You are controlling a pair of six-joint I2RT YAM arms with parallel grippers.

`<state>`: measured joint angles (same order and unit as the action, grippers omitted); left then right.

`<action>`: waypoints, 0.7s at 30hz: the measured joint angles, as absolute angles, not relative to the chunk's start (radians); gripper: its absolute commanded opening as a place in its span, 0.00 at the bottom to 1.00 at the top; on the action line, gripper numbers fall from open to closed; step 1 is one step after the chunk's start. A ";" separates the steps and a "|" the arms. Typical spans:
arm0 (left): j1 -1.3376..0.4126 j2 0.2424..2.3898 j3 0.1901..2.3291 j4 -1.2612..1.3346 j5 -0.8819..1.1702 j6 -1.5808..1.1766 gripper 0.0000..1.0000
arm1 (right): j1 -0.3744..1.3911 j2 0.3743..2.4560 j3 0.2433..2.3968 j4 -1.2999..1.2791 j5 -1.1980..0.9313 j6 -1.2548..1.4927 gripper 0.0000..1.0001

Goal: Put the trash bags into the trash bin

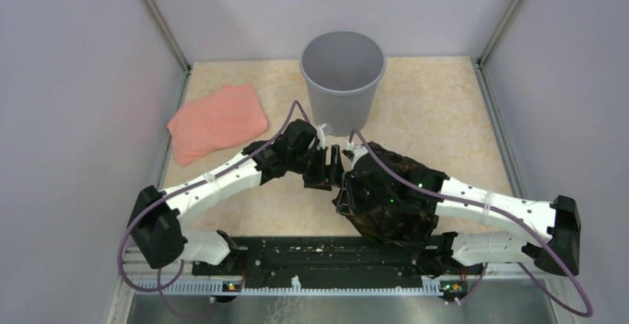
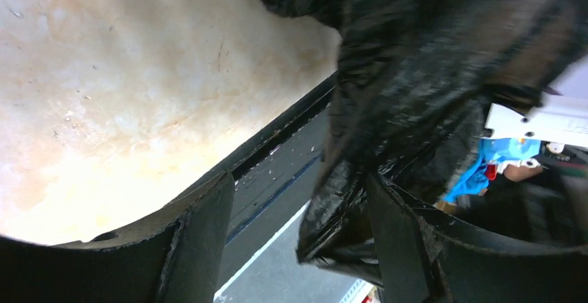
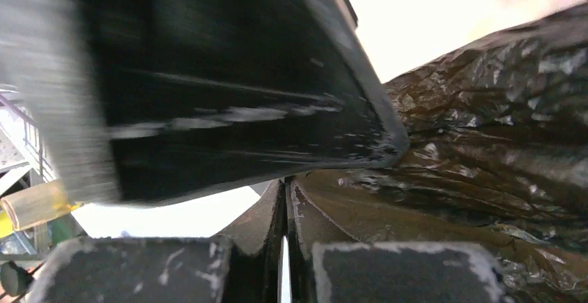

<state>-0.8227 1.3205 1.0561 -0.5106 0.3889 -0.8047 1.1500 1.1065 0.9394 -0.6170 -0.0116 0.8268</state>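
Observation:
The black crinkled trash bag point(image 1: 389, 202) hangs in a bunch beneath my right gripper, near the front middle of the table. My right gripper point(image 3: 286, 186) has its jaws pressed together, and the brownish bag point(image 3: 499, 136) lies along its right finger; it appears shut on the bag. In the top view it point(image 1: 348, 162) points left. My left gripper point(image 1: 330, 170) faces it, almost touching. Its jaws are wide open point(image 2: 301, 240), and a hanging fold of the bag point(image 2: 416, 74) lies between them against the right finger point(image 2: 402, 240). The grey trash bin point(image 1: 343, 72) stands upright just behind both grippers.
A salmon-pink folded cloth point(image 1: 217, 121) lies at the back left on the beige tabletop point(image 1: 438, 109). Grey walls close in the table on three sides. The black base rail point(image 1: 326, 253) runs along the near edge under the bag.

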 measured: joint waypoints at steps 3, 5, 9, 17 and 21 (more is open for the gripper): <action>-0.822 1.360 0.992 -0.453 0.444 -0.819 0.61 | 1.150 1.120 0.959 -0.615 0.003 0.813 0.00; -0.822 1.378 0.963 -0.431 0.476 -0.831 0.41 | 1.150 1.123 0.971 -0.614 0.013 0.805 0.01; -0.817 1.401 0.952 -0.381 0.517 -0.852 0.05 | 1.150 1.135 0.995 -0.615 0.035 0.793 0.14; -0.710 1.413 0.960 -0.360 0.532 -0.817 0.00 | 1.150 1.168 1.091 -0.680 0.089 0.759 0.69; -0.668 1.439 1.007 -0.397 0.515 -0.764 0.00 | 1.150 1.168 1.202 -0.760 0.131 0.725 0.77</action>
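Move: Between the left hand's open fingers lies the near edge of the trash bag, about 3 cm below and a centimetre back and right. The shut right fingertips still hold the bag some 6 cm back and 4 cm right; its body is about 17 cm right, 3 cm back. The bin stands 27 cm ahead, 2 cm right. From the right hand that edge is roughly 5 cm ahead and 2 cm left. Sinking about 4 cm and easing slightly back, the left hand shuts its fingers on the bag's edge beside the right fingertips, then draws the pinched edge forward some 5 cm and a little left, towards the bin. Once that pinch is made, the right fingers open wide and let go, while the right hand rises about 6 cm and goes 3 cm forward, its fingers tipping up some 10 degrees. ##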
